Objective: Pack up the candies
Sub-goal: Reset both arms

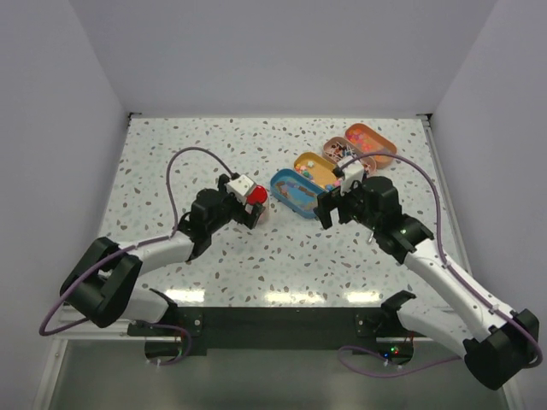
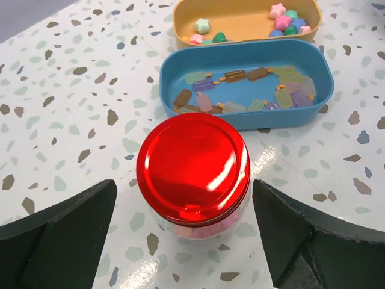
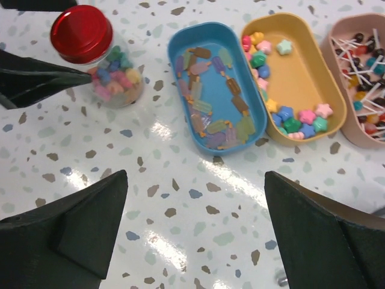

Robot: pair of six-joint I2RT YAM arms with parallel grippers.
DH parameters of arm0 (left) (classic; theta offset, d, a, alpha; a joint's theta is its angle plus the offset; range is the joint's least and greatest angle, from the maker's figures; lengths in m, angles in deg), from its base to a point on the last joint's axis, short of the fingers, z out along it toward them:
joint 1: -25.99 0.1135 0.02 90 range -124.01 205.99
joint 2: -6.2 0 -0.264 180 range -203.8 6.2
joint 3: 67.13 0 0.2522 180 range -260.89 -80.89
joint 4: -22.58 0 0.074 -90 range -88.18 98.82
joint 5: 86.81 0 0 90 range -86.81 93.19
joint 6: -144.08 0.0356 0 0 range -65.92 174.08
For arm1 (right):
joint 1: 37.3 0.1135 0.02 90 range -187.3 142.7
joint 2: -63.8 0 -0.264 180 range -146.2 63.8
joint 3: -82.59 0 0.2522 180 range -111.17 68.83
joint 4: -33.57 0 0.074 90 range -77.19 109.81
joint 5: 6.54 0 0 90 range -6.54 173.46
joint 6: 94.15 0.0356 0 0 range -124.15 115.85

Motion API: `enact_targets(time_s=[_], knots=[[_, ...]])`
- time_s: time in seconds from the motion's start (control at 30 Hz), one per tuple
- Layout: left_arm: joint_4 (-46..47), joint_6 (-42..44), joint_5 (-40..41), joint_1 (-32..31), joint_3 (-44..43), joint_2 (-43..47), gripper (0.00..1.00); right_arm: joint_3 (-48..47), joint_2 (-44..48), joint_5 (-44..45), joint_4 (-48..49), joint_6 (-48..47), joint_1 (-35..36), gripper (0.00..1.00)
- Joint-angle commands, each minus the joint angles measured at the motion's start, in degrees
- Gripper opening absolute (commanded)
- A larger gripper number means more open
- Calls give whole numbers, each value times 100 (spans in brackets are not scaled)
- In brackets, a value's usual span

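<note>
A small clear jar (image 3: 114, 78) with a red lid (image 2: 194, 165) stands upright on the speckled table, with mixed-colour candies (image 3: 117, 75) inside it. My left gripper (image 2: 184, 192) is open, one finger on each side of the jar with a gap on both sides. In the top view the left gripper (image 1: 254, 205) is at the jar (image 1: 256, 196). My right gripper (image 3: 195, 177) is open over bare table just in front of the blue tin (image 3: 174, 48), with nothing between its fingers. It shows in the top view too, the right gripper (image 1: 329, 209) near that tin.
The blue oval tin (image 1: 293, 192) holds popsicle-shaped sweets. Behind it the yellow tin (image 3: 301, 78) holds star-shaped sweets, and a pink tin (image 3: 361, 139) holds lollipops. An orange tin (image 1: 370, 145) sits at the far right. A left finger (image 3: 36, 81) reaches in beside the jar.
</note>
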Motion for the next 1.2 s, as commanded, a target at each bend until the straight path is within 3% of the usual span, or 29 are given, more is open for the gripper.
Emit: enact_targets(time_s=[0.0,0.23,0.43,0.53,0.67,0.77,1.07,1.17], knots=[[81,-135,324,6,148,376,100,-21,248,991,-342,317,-25,99],[-375,-618,570,-38,491,1289,100,-56,819,1932,-492,458,-25,99],[-1588,-820,1018,-108,508,2597,100,-319,1284,2969,-931,660,-25,99],[-2228,-812,1773,-99,456,3468,100,-302,1530,3628,-1142,651,-25,99],[-2582,-602,3369,-99,315,4617,100,-22,2091,4630,-1125,564,-25,99],[-2276,-199,4389,-90,455,5216,100,181,2532,5062,-949,388,-25,99],[-1451,155,5992,-82,612,5543,100,725,3605,5300,-485,-166,-25,99],[-1465,-318,5583,382,719,5806,100,954,3939,5247,-229,-447,-25,99]])
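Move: Both hands are empty, fingers wide open. The lidded candy jar stands just off the left fingertips, its middle about 1 cm ahead, 2 cm to the right and 7 cm below; the blue tray lies some 8 cm ahead of that hand and 13 cm right. From the right hand the jar is about 6 cm ahead, 21 cm left and 16 cm lower, the blue tray 12 cm ahead and 10 cm left, the scoop 7 cm ahead and 12 cm right, tray and scoop about 20 cm down. Already free of the lid, the left hand backs away from the jar, first easing back and up, then swinging wide to its left, about 22 cm over and 17 cm up, turning counter-clockwise. The right hand sweeps some 20 cm right past the scoop, rising and later drawing back, turning clockwise; both tilt their fingers upward and stay open. ##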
